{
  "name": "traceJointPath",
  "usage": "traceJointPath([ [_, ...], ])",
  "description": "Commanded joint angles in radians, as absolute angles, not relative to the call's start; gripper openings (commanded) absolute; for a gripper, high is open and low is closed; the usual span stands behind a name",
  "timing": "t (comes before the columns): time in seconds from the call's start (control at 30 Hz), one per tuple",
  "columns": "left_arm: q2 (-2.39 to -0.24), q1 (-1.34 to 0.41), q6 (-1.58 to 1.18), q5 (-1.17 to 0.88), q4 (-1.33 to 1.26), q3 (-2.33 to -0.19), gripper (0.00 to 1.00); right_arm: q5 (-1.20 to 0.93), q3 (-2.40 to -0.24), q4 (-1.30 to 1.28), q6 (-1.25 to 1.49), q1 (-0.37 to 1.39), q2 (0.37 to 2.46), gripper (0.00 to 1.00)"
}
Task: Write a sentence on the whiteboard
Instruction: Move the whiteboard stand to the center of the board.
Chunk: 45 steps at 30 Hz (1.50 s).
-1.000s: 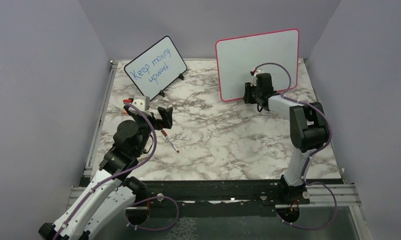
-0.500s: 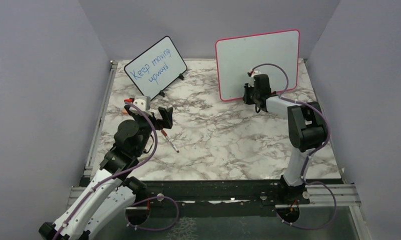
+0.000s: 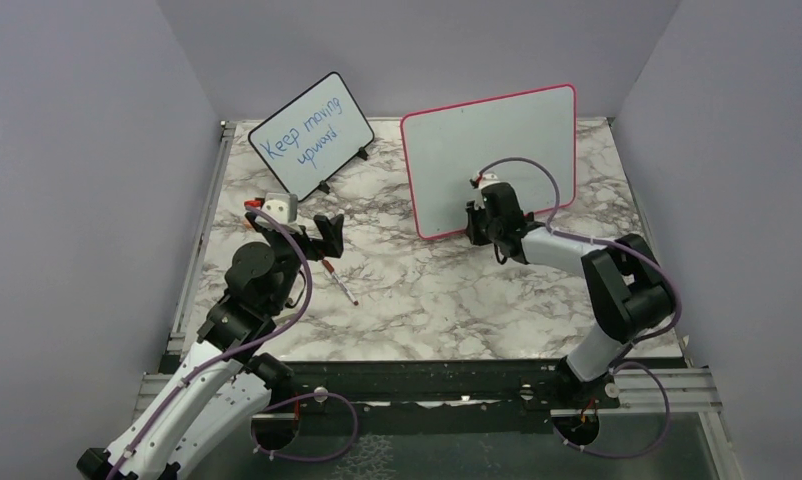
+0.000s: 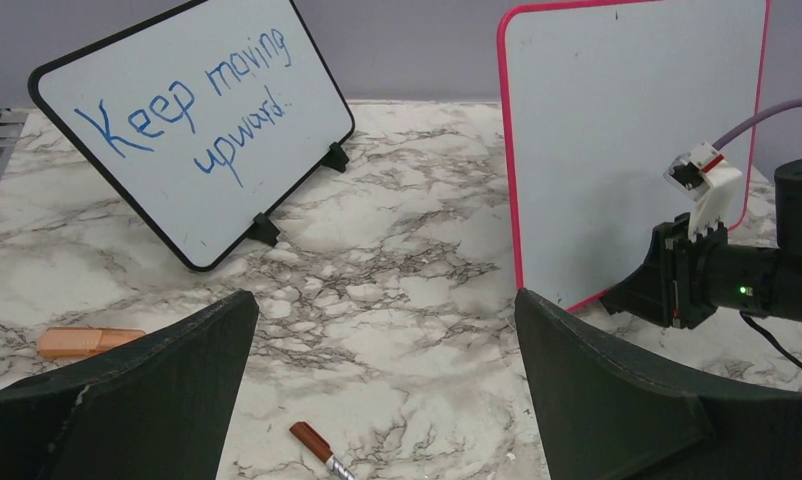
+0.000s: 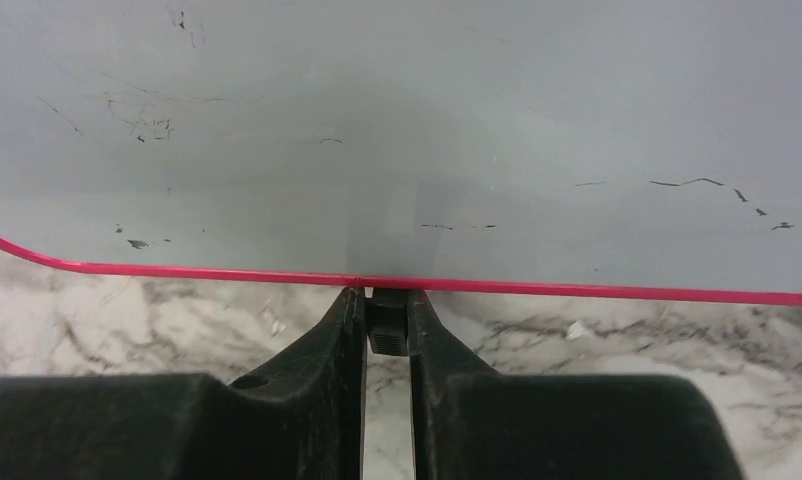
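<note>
The whiteboard [image 3: 492, 160] with its red-pink frame stands upright at the back right of the marble table. Its face [image 5: 397, 130] carries only faint scuff marks, and no sentence is in view on it. My right gripper [image 5: 386, 297] is at the board's lower edge, shut on one of its small black feet [image 5: 386, 328]. In the top view that gripper [image 3: 474, 232] sits at the board's bottom left. A brown-capped marker [image 4: 315, 447] lies on the table just below my left gripper [image 4: 387, 300], which hovers open and holds nothing. The same marker [image 3: 340, 282] lies to the right of the left arm.
A smaller black-framed board [image 3: 310, 135] with blue writing leans at the back left, also seen from the left wrist [image 4: 192, 120]. An orange cap-like piece [image 4: 87, 341] lies on the table left of the left gripper. Purple walls enclose the table.
The right gripper has shut on the whiteboard's foot. The board has shifted left and nearer with it. The left arm and the marker have not moved.
</note>
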<state>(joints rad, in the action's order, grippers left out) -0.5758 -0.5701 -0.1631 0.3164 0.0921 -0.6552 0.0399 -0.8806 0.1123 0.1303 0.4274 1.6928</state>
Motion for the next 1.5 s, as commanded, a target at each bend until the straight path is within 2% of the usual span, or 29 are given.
traceJointPath([
  [0.0,-0.559,-0.571,-0.158,0.346,0.076,-0.649,0.99,0.066,-0.810,0.124,0.223,0.520,1.607,0.01],
  [0.33,-0.543,-0.571,-0.176,0.419,0.102,-0.659,0.99,0.203,-0.712,0.169,0.354,0.730,1.526,0.01],
  [0.9,-0.523,-0.558,-0.223,0.475,0.113,-0.662,0.99,0.269,-0.671,0.160,0.406,0.828,1.467,0.07],
  [0.97,-0.531,-0.556,-0.219,0.467,0.116,-0.669,0.99,0.284,-0.667,0.159,0.410,0.835,1.460,0.13],
  [1.1,-0.556,-0.549,-0.231,0.503,0.131,-0.684,0.99,0.312,-0.663,0.140,0.412,0.839,1.421,0.33],
  [1.27,-0.593,-0.541,-0.211,0.438,0.131,-0.687,0.99,0.369,-0.662,0.088,0.400,0.840,1.325,0.54],
  [1.47,-0.648,-0.537,-0.290,0.544,0.151,-0.695,0.99,0.471,-0.666,-0.013,0.373,0.838,1.184,0.73],
])
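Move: The right hand grips the red board's left stand; its spot near the board centre is about 11 cm back and 7 cm left, roughly 2 cm lower. The board's other stand is some 14 cm to this hand's right and 5 cm ahead. The marker lies about 33 cm left and 11 cm back. From the left hand, the spot is about 3 cm ahead, 28 cm right and 27 cm below. Right hand drags the stand about 11 cm back, 7 left, then opens and rises; left hand shifts left. ##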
